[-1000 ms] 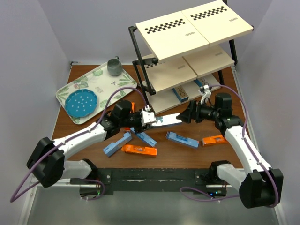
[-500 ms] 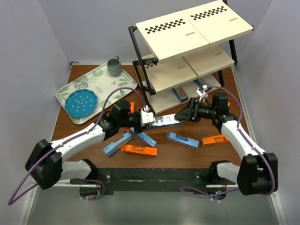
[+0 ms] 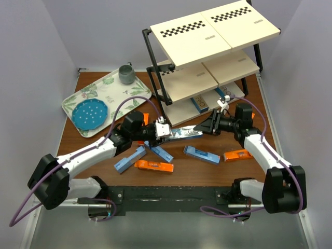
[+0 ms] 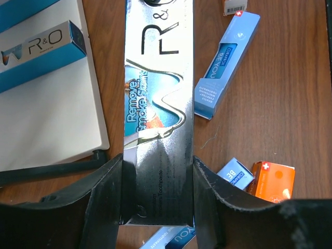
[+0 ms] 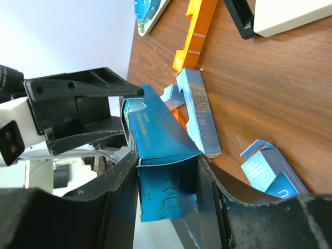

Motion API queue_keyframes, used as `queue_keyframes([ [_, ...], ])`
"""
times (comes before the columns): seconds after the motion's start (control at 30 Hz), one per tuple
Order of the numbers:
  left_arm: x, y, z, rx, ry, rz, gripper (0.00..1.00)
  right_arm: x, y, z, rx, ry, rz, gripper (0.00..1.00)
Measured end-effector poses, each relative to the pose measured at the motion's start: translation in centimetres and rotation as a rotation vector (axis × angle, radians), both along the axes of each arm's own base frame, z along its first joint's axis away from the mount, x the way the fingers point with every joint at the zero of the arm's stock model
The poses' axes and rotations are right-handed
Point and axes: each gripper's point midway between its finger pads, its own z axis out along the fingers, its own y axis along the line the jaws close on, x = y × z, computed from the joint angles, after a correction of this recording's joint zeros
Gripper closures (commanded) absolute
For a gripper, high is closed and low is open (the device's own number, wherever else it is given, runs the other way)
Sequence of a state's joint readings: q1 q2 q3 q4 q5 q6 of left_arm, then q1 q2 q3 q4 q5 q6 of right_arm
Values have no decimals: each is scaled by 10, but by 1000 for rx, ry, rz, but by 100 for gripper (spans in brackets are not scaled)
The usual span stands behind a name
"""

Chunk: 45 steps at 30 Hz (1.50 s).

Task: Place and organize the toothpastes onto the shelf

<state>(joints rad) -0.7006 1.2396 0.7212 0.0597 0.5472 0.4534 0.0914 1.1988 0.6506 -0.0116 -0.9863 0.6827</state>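
Note:
A silver-white toothpaste carton (image 3: 184, 134) hangs level above the table in front of the shelf (image 3: 207, 36), held at both ends. My left gripper (image 3: 167, 130) is shut on its left end, and in the left wrist view the carton (image 4: 158, 104) runs straight out from that gripper (image 4: 158, 202). My right gripper (image 3: 203, 128) is shut on the other end, its fingers pressed on opposite sides of the carton. More toothpastes lie on the table below: blue ones (image 3: 202, 154) (image 3: 129, 158) and orange ones (image 3: 237, 154) (image 3: 153, 165). Another silver carton (image 4: 41, 49) lies on the shelf's lowest board.
A leaf-patterned tray (image 3: 111, 88) at the back left carries a blue plate (image 3: 89, 114) and a grey cup (image 3: 126, 73). The shelf's black frame leg (image 3: 155, 88) stands just behind the left gripper. Side walls close in on both sides.
My right gripper has moved left onto the carton's free end and shut on it. The left gripper keeps its hold and has barely moved.

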Motion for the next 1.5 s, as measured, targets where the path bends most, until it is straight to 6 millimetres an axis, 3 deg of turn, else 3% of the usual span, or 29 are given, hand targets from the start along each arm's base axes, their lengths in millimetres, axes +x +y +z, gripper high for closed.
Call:
queue_keyframes([
  [0.13,7,2,2,0,-13,38,26,-1,0,0,16,11,-16,87],
  [0.23,15,3,6,-11,-34,78,8,-2,-1,-2,24,21,-56,89],
  [0.33,22,8,12,-29,-61,137,1,-4,-5,-3,30,31,-110,92],
  [0.6,40,41,53,-128,-177,374,0,8,-21,9,46,-8,-300,95],
  [0.77,55,81,82,-235,-252,626,0,19,-39,19,38,-44,-456,95],
  [0.93,62,124,90,-307,-298,852,1,26,-55,16,43,-38,-599,95],
  [1.07,66,146,89,-327,-315,979,1,34,-62,12,32,-20,-680,95],
  [1.13,68,153,89,-334,-324,1021,1,37,-59,8,17,-16,-704,94],
  [1.3,71,167,95,-356,-347,1101,2,38,-30,-8,-28,8,-723,94],
  [1.5,71,179,102,-385,-366,1162,3,52,-14,-30,-87,21,-826,95],
])
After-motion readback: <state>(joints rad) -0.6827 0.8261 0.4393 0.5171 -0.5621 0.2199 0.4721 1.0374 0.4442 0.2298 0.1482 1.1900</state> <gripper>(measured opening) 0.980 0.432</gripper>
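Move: The free left bay of the bottom shelf, where the silver toothpaste held between both hands is bound, lies about 12 cm ahead of the right hand, 8 cm to its left and 9 cm lower. The nearer box already shelved is some 14 cm ahead and 1 cm left; a blue box on the table lies 8 cm back, directly in line. From the left hand, the bay is roughly 13 cm ahead and 6 cm right. The left hand opens wide, lets go of its end of the silver toothpaste and withdraws some 18 cm left, rising and easing forward as it turns counter-clockwise. The right hand keeps its pinch on the other end, swings right, forward and slightly up while turning clockwise about 45 degrees, then comes back left and sinks, still advancing, towards the free bottom bay. ##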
